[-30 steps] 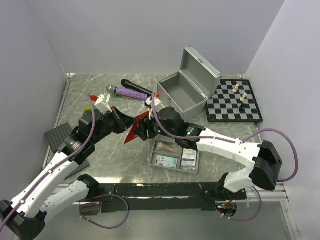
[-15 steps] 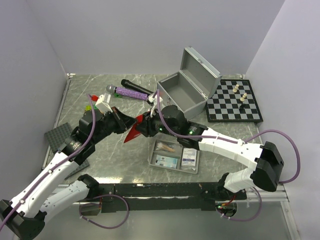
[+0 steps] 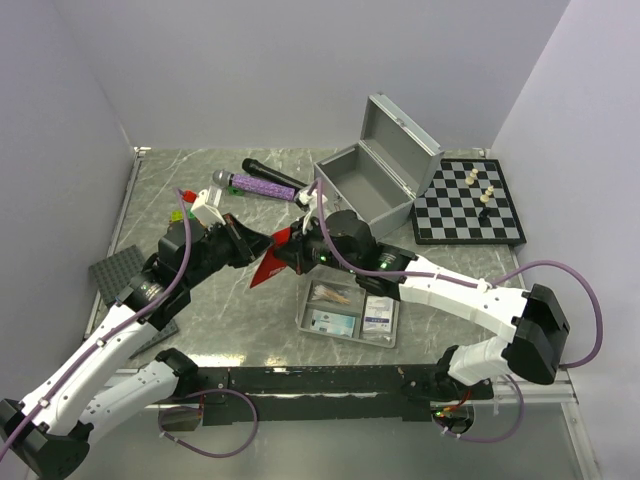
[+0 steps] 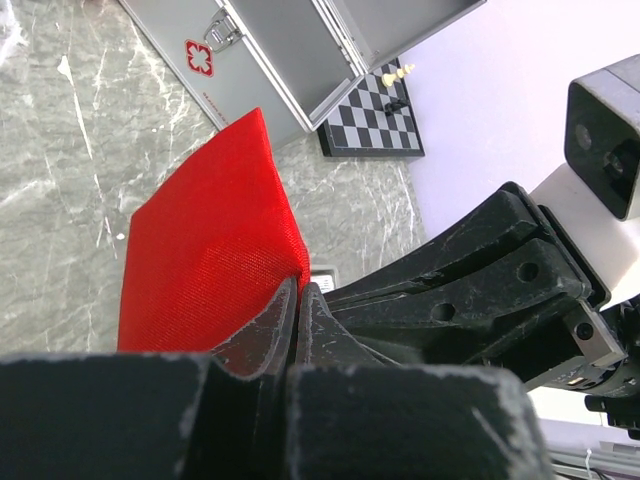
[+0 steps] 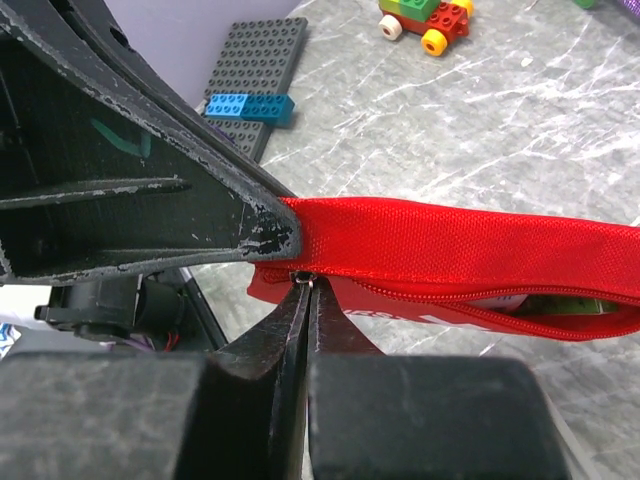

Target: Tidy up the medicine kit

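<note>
The red pouch [image 3: 268, 264] hangs above the table between both grippers, its zipper partly open with a packet showing inside [image 5: 560, 304]. My left gripper [image 3: 261, 243] is shut on one end of the pouch [image 4: 205, 250]; its tips [image 4: 297, 290] pinch the fabric edge. My right gripper [image 5: 305, 284] is shut on the small metal zipper pull at that same end of the pouch [image 5: 450, 243], right under the left fingers [image 5: 200, 190]. The silver-grey case [image 3: 370, 182] stands open behind. The grey divided tray [image 3: 304, 318] with small packets [image 3: 334, 322] lies in front.
A chessboard [image 3: 470, 203] with a few pieces lies at the right. A black microphone [image 3: 268, 173] and a purple one [image 3: 262, 186] lie behind the pouch. A dark studded plate [image 5: 255, 70] with a blue brick [image 5: 250, 108] sits at the left, a toy brick car [image 5: 425, 18] beyond.
My right gripper has shut on the zipper pull. The left gripper has kept its hold on the pouch.
</note>
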{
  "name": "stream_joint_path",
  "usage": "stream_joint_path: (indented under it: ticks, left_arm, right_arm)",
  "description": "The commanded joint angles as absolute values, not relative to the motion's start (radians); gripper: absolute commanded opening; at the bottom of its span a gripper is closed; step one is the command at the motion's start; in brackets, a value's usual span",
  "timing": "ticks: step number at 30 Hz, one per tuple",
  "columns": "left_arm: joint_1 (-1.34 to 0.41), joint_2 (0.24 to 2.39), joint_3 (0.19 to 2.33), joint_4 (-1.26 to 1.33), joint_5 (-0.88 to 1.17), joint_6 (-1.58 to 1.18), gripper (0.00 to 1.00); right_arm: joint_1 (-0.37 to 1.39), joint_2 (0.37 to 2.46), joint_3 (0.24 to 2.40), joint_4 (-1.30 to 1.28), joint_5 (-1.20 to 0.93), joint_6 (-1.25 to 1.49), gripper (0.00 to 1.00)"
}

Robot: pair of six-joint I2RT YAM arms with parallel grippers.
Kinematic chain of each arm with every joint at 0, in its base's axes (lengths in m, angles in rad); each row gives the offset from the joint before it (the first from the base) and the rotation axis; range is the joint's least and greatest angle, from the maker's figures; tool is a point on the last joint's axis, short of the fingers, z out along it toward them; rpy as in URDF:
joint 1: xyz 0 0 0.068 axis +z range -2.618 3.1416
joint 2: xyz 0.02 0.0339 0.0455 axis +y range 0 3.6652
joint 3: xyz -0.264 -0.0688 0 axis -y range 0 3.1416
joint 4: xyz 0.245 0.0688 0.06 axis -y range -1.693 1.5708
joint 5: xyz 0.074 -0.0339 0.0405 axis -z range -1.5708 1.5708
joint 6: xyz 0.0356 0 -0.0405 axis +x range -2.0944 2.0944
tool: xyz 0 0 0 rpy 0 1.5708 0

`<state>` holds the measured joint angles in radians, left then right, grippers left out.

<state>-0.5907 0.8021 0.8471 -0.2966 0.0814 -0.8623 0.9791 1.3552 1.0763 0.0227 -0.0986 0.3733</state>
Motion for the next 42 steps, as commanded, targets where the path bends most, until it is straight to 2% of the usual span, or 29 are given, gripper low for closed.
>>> stream_joint_path:
  ticks: [1, 19, 30, 31, 32, 33, 35, 36, 38, 42]
  left_arm:
    - [-0.600, 0.778, 0.882, -0.262, 0.100, -0.870, 0.01]
    - [-0.600, 0.746, 0.884, -0.287, 0.101, -0.827, 0.01]
    - [-0.600, 0.669, 0.928, -0.365, 0.086, -0.738, 0.01]
    - [-0.598, 0.661, 0.925, -0.368, 0.081, -0.732, 0.01]
    - [-0.600, 0.655, 0.922, -0.368, 0.081, -0.727, 0.01]
    - [-0.600, 0.650, 0.922, -0.365, 0.089, -0.720, 0.01]
    - [-0.600, 0.649, 0.920, -0.356, 0.109, -0.698, 0.01]
    - [-0.598, 0.650, 0.922, -0.353, 0.120, -0.680, 0.01]
    - [-0.598, 0.656, 0.934, -0.353, 0.135, -0.640, 0.01]
    - [-0.600, 0.661, 0.946, -0.310, 0.262, -0.505, 0.01]
  right_arm:
    - [0.960, 1.296, 1.063, 0.064, -0.060, 0.365, 0.00]
    - [0.910, 1.229, 0.980, 0.040, -0.035, 0.348, 0.00]
    - [0.572, 1.255, 0.893, 0.017, -0.053, 0.472, 0.00]
    - [0.566, 1.255, 0.894, 0.029, -0.101, 0.457, 0.05]
    - [0.571, 1.238, 0.891, 0.044, -0.115, 0.437, 0.30]
    - [0.583, 1.217, 0.879, 0.070, -0.124, 0.434, 0.50]
    - [0.601, 1.172, 0.862, 0.093, -0.135, 0.428, 0.71]
    - [0.603, 1.157, 0.864, 0.095, -0.162, 0.420, 0.87]
    - [0.604, 1.135, 0.882, 0.062, -0.190, 0.402, 0.93]
    - [0.603, 1.074, 0.850, 0.090, -0.282, 0.339, 0.96]
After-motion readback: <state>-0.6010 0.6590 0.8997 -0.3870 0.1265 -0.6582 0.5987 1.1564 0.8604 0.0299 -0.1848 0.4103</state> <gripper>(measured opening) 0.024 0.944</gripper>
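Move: The zipper of the red pouch still gapes. Its far end, where the pinched zip pull is headed, lies about 9 cm ahead of the right hand, 7 cm to its right and 3 cm lower; from the left hand, about 9 cm ahead, 9 cm right and 3 cm lower. The divided tray stands some 15 cm right of the right hand and 9 cm back, the grey box 19 cm right and 22 cm ahead, both roughly 20 cm below. The red pouch's zip pull, already pinched beside the left fingers, is drawn slowly rightward by the right hand, then swiftly right and forward along the zipper, about 14 cm in all, sinking a little and turning some 20 degrees clockwise. The right fingers then open wide and come free, rising slightly. The left keeps its grip, easing back and up about 5 cm with its fingertips tilting up. ##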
